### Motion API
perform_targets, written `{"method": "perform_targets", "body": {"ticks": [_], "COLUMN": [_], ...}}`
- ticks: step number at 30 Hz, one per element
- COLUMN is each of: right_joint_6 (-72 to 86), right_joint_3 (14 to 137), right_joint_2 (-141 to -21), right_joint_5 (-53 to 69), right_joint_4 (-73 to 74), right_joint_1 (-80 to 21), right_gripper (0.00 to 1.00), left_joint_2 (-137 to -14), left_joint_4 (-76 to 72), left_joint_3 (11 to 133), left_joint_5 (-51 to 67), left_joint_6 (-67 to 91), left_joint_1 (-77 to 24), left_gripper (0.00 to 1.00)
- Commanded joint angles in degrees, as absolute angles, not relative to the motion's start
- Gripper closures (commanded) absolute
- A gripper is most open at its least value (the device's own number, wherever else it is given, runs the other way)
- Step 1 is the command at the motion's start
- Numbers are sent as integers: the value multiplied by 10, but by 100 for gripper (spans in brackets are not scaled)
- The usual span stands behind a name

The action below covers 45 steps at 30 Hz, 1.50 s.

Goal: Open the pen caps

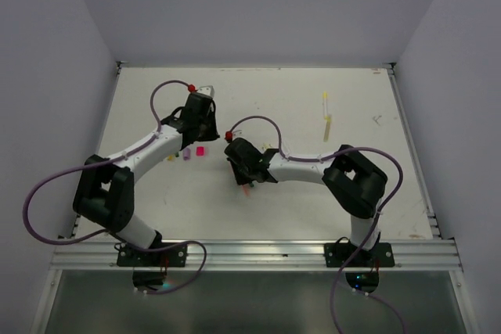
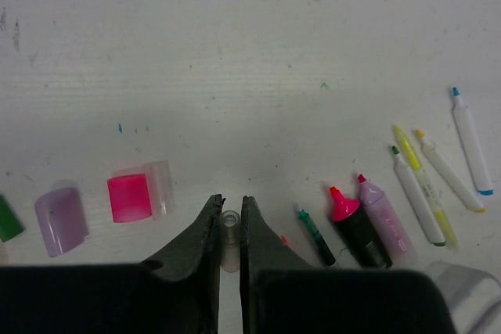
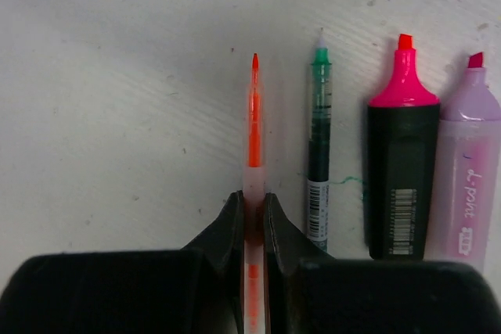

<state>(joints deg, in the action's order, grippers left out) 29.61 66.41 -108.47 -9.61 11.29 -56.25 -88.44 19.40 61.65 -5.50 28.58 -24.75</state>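
My left gripper (image 2: 230,202) is shut on a small clear pale pen cap (image 2: 228,232), held well above the table. A pink cap (image 2: 129,197), a lilac cap (image 2: 60,220) and a green cap (image 2: 6,219) lie to its left. My right gripper (image 3: 252,201) is shut on a thin orange pen (image 3: 254,115) whose bare tip points away from the jaws. Beside it lie a green-tipped pen (image 3: 319,146), a black-and-pink highlighter (image 3: 402,170) and a fat lilac one (image 3: 468,177), all uncapped. In the top view both grippers (image 1: 192,145) (image 1: 244,181) sit mid-table.
Several thin white and yellow pens (image 2: 427,185) lie to the right in the left wrist view. Two yellow pieces (image 1: 326,115) lie far right of centre on the white table (image 1: 297,209). A raised rim (image 1: 411,146) borders the table's right side.
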Motion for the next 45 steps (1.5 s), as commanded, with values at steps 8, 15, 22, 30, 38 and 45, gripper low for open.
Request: {"method": "perform_targets", "body": {"ticks": [8, 15, 22, 30, 38, 45], "right_joint_6": [350, 331, 316, 301, 294, 260], "right_joint_3": [703, 680, 681, 674, 654, 664], "right_joint_2": [-1100, -1060, -1007, -930, -864, -895], "right_joint_5": [-166, -108, -96, -141, -173, -171], "right_joint_4": [209, 163, 160, 174, 203, 214], "right_joint_1": [-540, -538, -538, -533, -419, -271], "right_gripper": [91, 77, 67, 53, 40, 32], "left_joint_2": [-977, -1022, -1039, -1031, -976, -837], "left_joint_4": [224, 229, 234, 241, 256, 272], "left_joint_3": [651, 656, 660, 660, 670, 681], "left_joint_5": [-33, -60, -73, -86, -78, -94], "left_joint_6": [250, 248, 246, 253, 265, 266], "left_joint_1": [-245, -245, -245, -245, -245, -245], "left_gripper": [88, 85, 77, 69, 67, 59]}}
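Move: The orange pen, already uncapped in the right fingers and almost down on the table, goes beside the green pen, whose middle lies about 3 cm ahead and 2 cm to the right, 1 cm lower. The black highlighter is about 5 cm ahead and 4 cm right. From the left hand, which holds the clear cap, its bare table spot is 1 cm back, 1 cm left and 10 cm below; the pink cap is 6 cm left, 1 cm back, equally low. The orange pen is slid about 2 cm forward and 2 cm right against the green pen, then let go as the right fingers open; that hand lifts some 12 cm and swings right and forward, turning about 30 degrees clockwise. Meanwhile the clear cap is lowered some 9 cm beside the pink cap, the left fingers tipping downward and opening to release it before rising nearly as far. ##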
